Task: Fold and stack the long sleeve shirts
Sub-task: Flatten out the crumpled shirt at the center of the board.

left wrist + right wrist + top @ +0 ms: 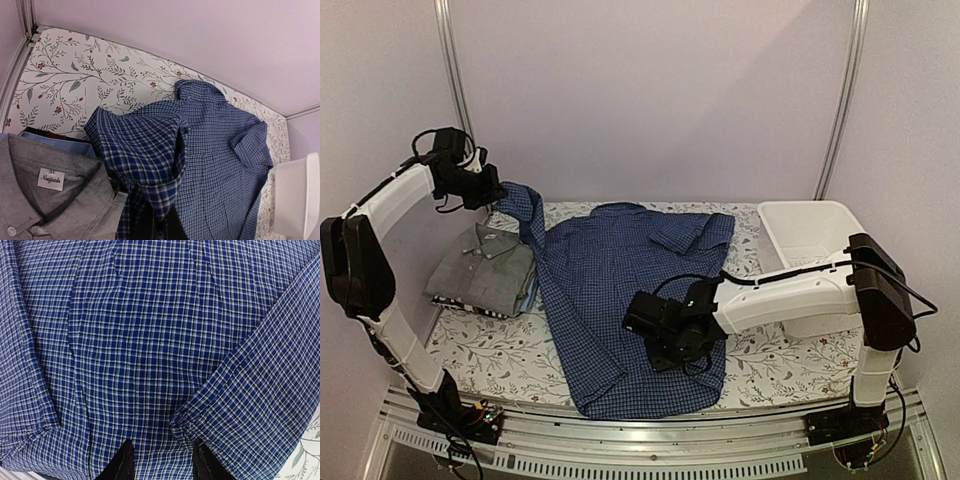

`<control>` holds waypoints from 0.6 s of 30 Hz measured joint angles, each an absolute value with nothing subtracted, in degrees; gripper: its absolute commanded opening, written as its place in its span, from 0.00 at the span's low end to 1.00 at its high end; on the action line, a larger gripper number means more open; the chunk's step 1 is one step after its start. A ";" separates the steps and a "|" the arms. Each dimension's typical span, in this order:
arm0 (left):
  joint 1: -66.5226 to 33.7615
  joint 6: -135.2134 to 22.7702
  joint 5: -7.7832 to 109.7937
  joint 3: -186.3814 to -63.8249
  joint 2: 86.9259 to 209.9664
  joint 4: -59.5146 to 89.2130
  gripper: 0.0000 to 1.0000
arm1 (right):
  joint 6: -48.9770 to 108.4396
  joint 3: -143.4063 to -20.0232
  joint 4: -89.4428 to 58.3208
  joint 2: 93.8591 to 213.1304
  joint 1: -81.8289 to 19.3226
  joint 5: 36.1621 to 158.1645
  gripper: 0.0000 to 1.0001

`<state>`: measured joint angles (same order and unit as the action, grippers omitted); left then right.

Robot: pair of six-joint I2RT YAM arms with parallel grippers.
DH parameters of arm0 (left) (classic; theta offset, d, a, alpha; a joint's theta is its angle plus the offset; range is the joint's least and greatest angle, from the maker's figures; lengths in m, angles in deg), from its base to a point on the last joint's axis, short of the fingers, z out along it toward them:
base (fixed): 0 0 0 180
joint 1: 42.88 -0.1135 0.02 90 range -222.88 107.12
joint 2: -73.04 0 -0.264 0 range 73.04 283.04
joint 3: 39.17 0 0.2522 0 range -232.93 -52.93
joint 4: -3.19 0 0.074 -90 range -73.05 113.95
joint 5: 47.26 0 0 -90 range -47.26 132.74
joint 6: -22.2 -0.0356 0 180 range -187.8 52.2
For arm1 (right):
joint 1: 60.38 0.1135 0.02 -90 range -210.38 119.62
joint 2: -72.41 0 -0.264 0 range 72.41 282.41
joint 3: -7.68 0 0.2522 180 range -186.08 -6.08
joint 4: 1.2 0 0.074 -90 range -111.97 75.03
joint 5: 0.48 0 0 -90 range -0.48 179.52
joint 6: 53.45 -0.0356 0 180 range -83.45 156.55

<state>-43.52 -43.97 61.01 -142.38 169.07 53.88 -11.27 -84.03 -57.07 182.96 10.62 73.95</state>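
A dark blue check long sleeve shirt [620, 290] lies spread across the middle of the table. My left gripper [498, 196] is raised at the far left, shut on one sleeve [145, 150] of that shirt; the cloth drapes over its fingers and hides them. My right gripper [633, 325] hovers low over the shirt's body, its dark fingertips [125, 462] apart and down on the cloth. The other sleeve's cuff [187, 422] lies just ahead of the right fingertip. A folded grey shirt [480, 268] tops a stack at the left, with a light blue one [65, 148] under it.
A white plastic basket [810, 232] stands at the back right, close behind the right arm. The floral table cover [490, 350] shows around the shirts. Metal frame posts [455, 80] rise at the back corners and a wall lies behind.
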 measured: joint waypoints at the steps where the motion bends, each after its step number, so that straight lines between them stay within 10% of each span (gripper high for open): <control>1: -43.52 -43.97 61.11 -142.10 169.07 53.75 0.00 | -11.51 -84.06 -56.90 183.59 10.62 73.84 0.35; 18: -43.50 -43.90 61.66 -141.20 169.05 52.44 0.00 | -15.81 -88.43 -60.72 189.62 10.64 65.95 0.04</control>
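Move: The inner corner of the shirt's right sleeve end is close under my right hand, about 3 cm below the finger pads, 2 cm ahead and 1 cm to the right. The left sleeve's end corner is roughly 8 cm to my right hand's left and 1 cm back; the hem's middle is about 10 cm back and 2 cm left. From my left hand, the right sleeve's corner lies some 27 cm back, 36 cm right and 22 cm below. I sink my right hand about 2 cm onto the cloth, then ease it 2 cm forward and slightly right to the inner corner of the right sleeve's end. Tilting the fingertips a little forward and turning slightly clockwise, I close the half-open fingers almost shut to pinch that corner. My left hand stays put, still holding the left sleeve raised over the folded pile. ##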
